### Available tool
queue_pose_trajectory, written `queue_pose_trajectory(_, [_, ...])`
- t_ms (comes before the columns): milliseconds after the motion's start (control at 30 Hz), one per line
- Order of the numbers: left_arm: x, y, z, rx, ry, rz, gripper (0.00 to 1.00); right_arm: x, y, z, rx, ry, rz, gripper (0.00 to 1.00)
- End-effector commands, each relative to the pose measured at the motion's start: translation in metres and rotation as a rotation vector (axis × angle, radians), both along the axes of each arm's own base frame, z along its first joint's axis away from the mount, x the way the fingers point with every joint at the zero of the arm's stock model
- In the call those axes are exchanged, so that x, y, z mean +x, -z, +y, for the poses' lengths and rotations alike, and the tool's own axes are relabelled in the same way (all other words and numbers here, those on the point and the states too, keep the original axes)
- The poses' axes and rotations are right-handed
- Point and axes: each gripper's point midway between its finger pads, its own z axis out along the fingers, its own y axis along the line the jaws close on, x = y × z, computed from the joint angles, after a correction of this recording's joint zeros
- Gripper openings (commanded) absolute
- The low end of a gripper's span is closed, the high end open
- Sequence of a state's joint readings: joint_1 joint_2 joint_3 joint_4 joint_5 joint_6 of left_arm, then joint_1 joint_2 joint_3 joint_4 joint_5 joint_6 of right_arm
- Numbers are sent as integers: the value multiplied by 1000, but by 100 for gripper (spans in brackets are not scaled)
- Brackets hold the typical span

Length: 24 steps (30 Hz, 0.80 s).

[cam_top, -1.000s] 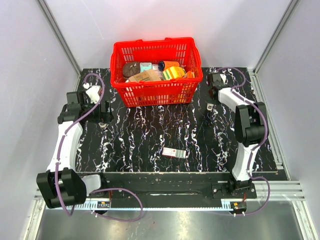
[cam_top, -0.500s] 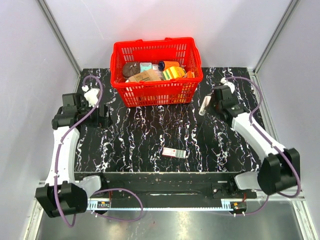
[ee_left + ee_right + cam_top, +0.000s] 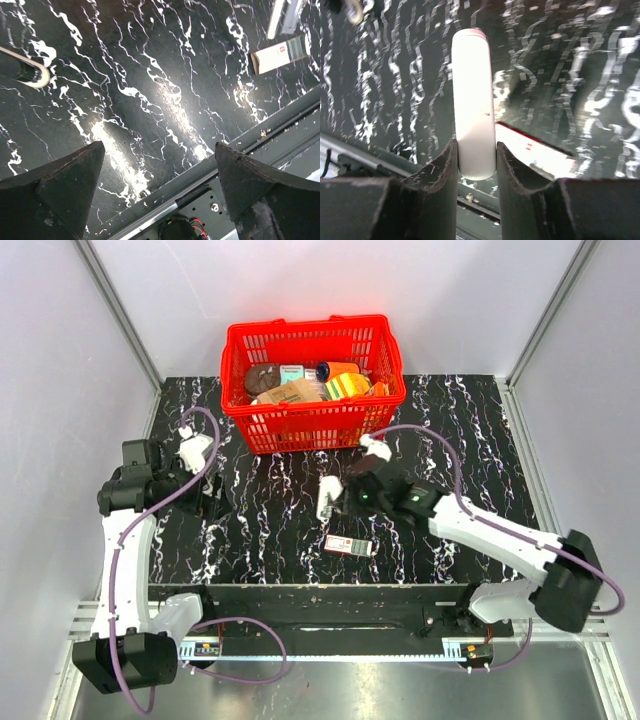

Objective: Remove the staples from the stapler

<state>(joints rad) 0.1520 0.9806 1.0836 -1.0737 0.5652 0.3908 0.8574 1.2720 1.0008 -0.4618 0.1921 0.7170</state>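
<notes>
My right gripper (image 3: 336, 502) is shut on the slim off-white stapler (image 3: 325, 497) and holds it above the middle of the table. In the right wrist view the stapler (image 3: 472, 100) stands lengthwise between the two fingers, gripped at its near end, with my gripper (image 3: 476, 160) closed on it. The stapler's end also shows in the left wrist view (image 3: 276, 19). My left gripper (image 3: 208, 498) is open and empty over the left of the table, its jaws wide apart in the left wrist view (image 3: 157, 172). No staples show in any view.
A small red-and-white box (image 3: 349, 546) lies on the black marbled table just near-side of the stapler; it also shows in both wrist views (image 3: 280, 52) (image 3: 540, 152). A red basket (image 3: 312, 420) full of goods stands at the back centre.
My right arm has swung from the back right to the table's middle, carrying the stapler. My left arm has shifted slightly and its gripper has turned a little inward.
</notes>
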Motion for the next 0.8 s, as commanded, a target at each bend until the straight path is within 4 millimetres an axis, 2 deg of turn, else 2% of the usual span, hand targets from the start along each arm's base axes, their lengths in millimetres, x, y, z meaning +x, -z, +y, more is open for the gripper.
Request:
queue_pose_trajectory(0, [-13,4,-8,9,147,-29,97,-3,-29,75,132,-53,-36,1])
queue_pose_trajectory(33, [-15,3,-10,10,183,-32,97,-3,-22,91,121,-71,-23,1])
queue_pose_trajectory(100, [-19,6,-12,19,238,-49,98,-6,-21,121,123,-109,-19,0])
queue_pose_trajectory(133, [-19,8,-12,33,260,-64,98,-6,-29,137,139,-124,-28,0])
queue_pose_trajectory(167, [-18,12,-9,55,270,-76,99,-7,-22,147,129,-138,-18,0])
queue_pose_trajectory(200, [-17,16,-6,84,282,-92,99,-5,-28,161,145,-148,-26,0])
queue_pose_trajectory(367, [-22,47,8,223,378,-134,99,4,-28,200,181,-178,-7,0])
queue_pose_trajectory(533, [-6,74,19,310,397,-198,99,8,-40,219,235,-195,-12,0])
queue_pose_trajectory(767, [25,89,18,220,341,-163,98,4,-51,226,330,-207,-14,0])
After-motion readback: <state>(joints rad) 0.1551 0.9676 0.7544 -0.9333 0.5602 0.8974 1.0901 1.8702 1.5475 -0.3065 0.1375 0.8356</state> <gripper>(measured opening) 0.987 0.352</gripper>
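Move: The white stapler, already gripped in the right hand with its middle about 3 cm left and 2 cm ahead of that hand point, lies some 24 cm right, 2 cm ahead and 3 cm below the empty left hand. The open left gripper, where it is being taken, is about 27 cm left of the right hand, level in reach and 4 cm higher. The red-and-white staple box lies about 5 cm back, 1 cm right and 12 cm below the right hand. The stapler, still held in the right fingers, is carried about 21 cm left towards the left gripper, fast at first and then slowing, with the right hand turning about 10 degrees counter-clockwise. Meanwhile the left hand sinks some 10 cm to get below the stapler, drawing back slightly before easing forward again, and turns roughly 20 degrees clockwise while rolling its left side up, fingers wide open. ##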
